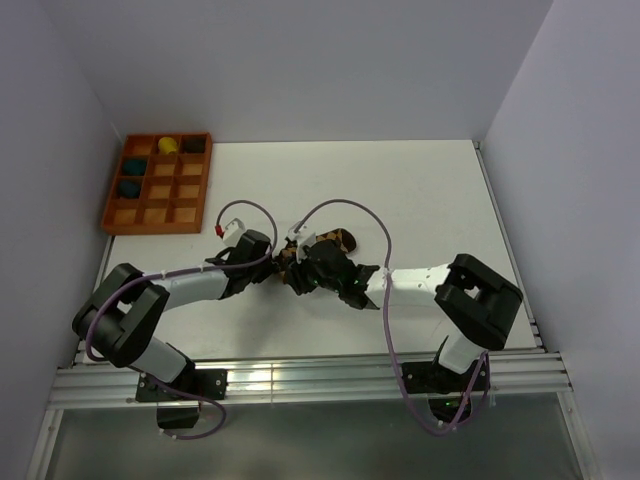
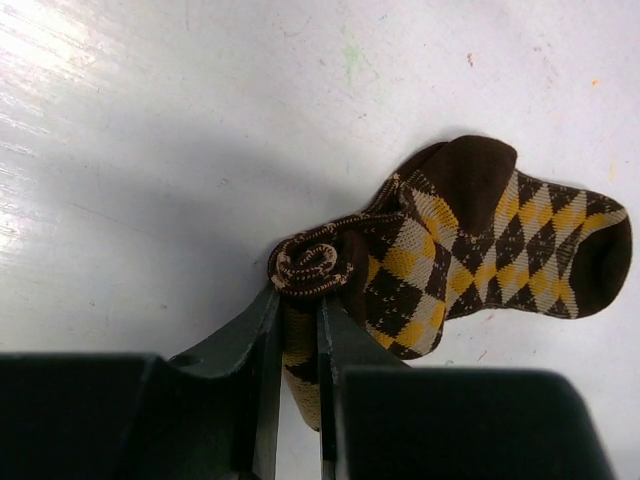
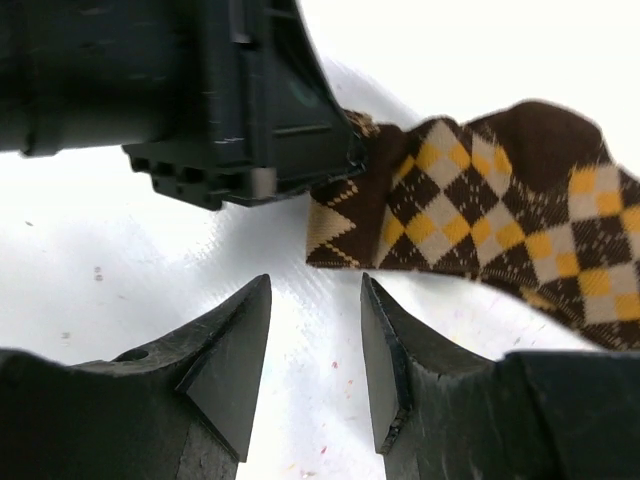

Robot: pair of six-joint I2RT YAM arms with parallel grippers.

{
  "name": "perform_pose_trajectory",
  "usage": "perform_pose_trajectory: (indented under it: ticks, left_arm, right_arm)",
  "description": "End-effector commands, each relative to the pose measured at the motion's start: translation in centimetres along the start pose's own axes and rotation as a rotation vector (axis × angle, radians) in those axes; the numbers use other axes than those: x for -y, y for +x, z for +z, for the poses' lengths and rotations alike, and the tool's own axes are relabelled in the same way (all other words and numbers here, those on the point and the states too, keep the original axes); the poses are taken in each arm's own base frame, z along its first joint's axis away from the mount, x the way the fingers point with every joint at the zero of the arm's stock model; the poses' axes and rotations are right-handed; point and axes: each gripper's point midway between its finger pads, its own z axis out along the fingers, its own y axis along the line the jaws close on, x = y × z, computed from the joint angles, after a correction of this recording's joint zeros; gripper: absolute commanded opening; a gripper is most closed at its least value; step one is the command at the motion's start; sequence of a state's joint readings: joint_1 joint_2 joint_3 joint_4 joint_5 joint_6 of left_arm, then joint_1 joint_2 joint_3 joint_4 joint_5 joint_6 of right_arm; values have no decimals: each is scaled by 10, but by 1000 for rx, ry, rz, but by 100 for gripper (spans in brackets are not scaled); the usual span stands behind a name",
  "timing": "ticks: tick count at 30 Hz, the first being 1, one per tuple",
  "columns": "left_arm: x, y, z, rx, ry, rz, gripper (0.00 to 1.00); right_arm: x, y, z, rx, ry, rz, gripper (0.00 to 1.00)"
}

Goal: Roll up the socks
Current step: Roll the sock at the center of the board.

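The argyle socks [image 2: 470, 250] lie on the white table, their near end wound into a tight roll [image 2: 310, 265]. My left gripper [image 2: 297, 312] is shut on that rolled end, with fabric pinched between its fingers. In the right wrist view the flat part of the socks [image 3: 480, 210] stretches off to the right, and the left gripper's black body [image 3: 240, 100] sits on the socks' left end. My right gripper [image 3: 315, 285] is open just short of the socks' near edge, with only bare table between its fingers. From above, both grippers [image 1: 285, 265] [image 1: 308, 277] meet at the socks [image 1: 340, 240].
An orange compartment tray [image 1: 175, 190] stands at the back left. It holds two teal sock balls [image 1: 135, 167], a yellow one [image 1: 168, 145] and a dark one [image 1: 193, 144]. Walls enclose the table on three sides.
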State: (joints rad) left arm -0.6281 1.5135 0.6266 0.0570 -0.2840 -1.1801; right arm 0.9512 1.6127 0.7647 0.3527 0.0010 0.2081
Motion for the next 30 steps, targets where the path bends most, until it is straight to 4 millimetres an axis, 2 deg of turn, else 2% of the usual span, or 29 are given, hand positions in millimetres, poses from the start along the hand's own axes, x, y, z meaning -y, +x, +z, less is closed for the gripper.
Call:
perform_pose_trajectory:
  ticks: [1, 6, 11, 14, 24, 30]
  left_arm:
    - [-24, 9, 1, -43, -103, 84, 5]
    - [-19, 10, -2, -59, -92, 87, 5]
    - [-18, 12, -4, -74, -94, 93, 6]
    - [-18, 12, -5, -77, -91, 91, 5]
    - [-15, 16, -6, -101, -73, 86, 5]
    - [-15, 18, -6, -107, -71, 87, 5]
  right_arm:
    - [2, -31, -3, 145, 60, -170, 49]
    - [0, -25, 3, 177, 96, -272, 49]
    - [-6, -10, 20, 161, 110, -325, 50]
    - [-9, -4, 27, 154, 110, -326, 51]
    - [-2, 7, 43, 134, 166, -356, 51]
    - [-7, 7, 47, 144, 178, -366, 51]
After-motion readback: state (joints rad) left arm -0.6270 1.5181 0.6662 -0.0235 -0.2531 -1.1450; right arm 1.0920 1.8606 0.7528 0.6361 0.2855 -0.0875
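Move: The near end of the rolled part of the sock lies about 2 cm ahead of the right hand, 3 cm to its left and 6 cm below. The left hand already pinches the roll, whose middle is at its fingertips, about 1 cm to its right. On the loose part, the dark heel is some 8 cm ahead of the right hand and 1 cm to its right, the dark toe 8 cm ahead and 11 cm to its right, both 6 cm below. Keep the left gripper pinched on the roll, almost still. Swing the right gripper slightly left at its present height, then drop it about 5 cm to the near end of the roll, beside the left fingers, rolling the wrist some 20 degrees on the way. Leave the right fingers half open with the roll's end between their tips; don't close yet. ##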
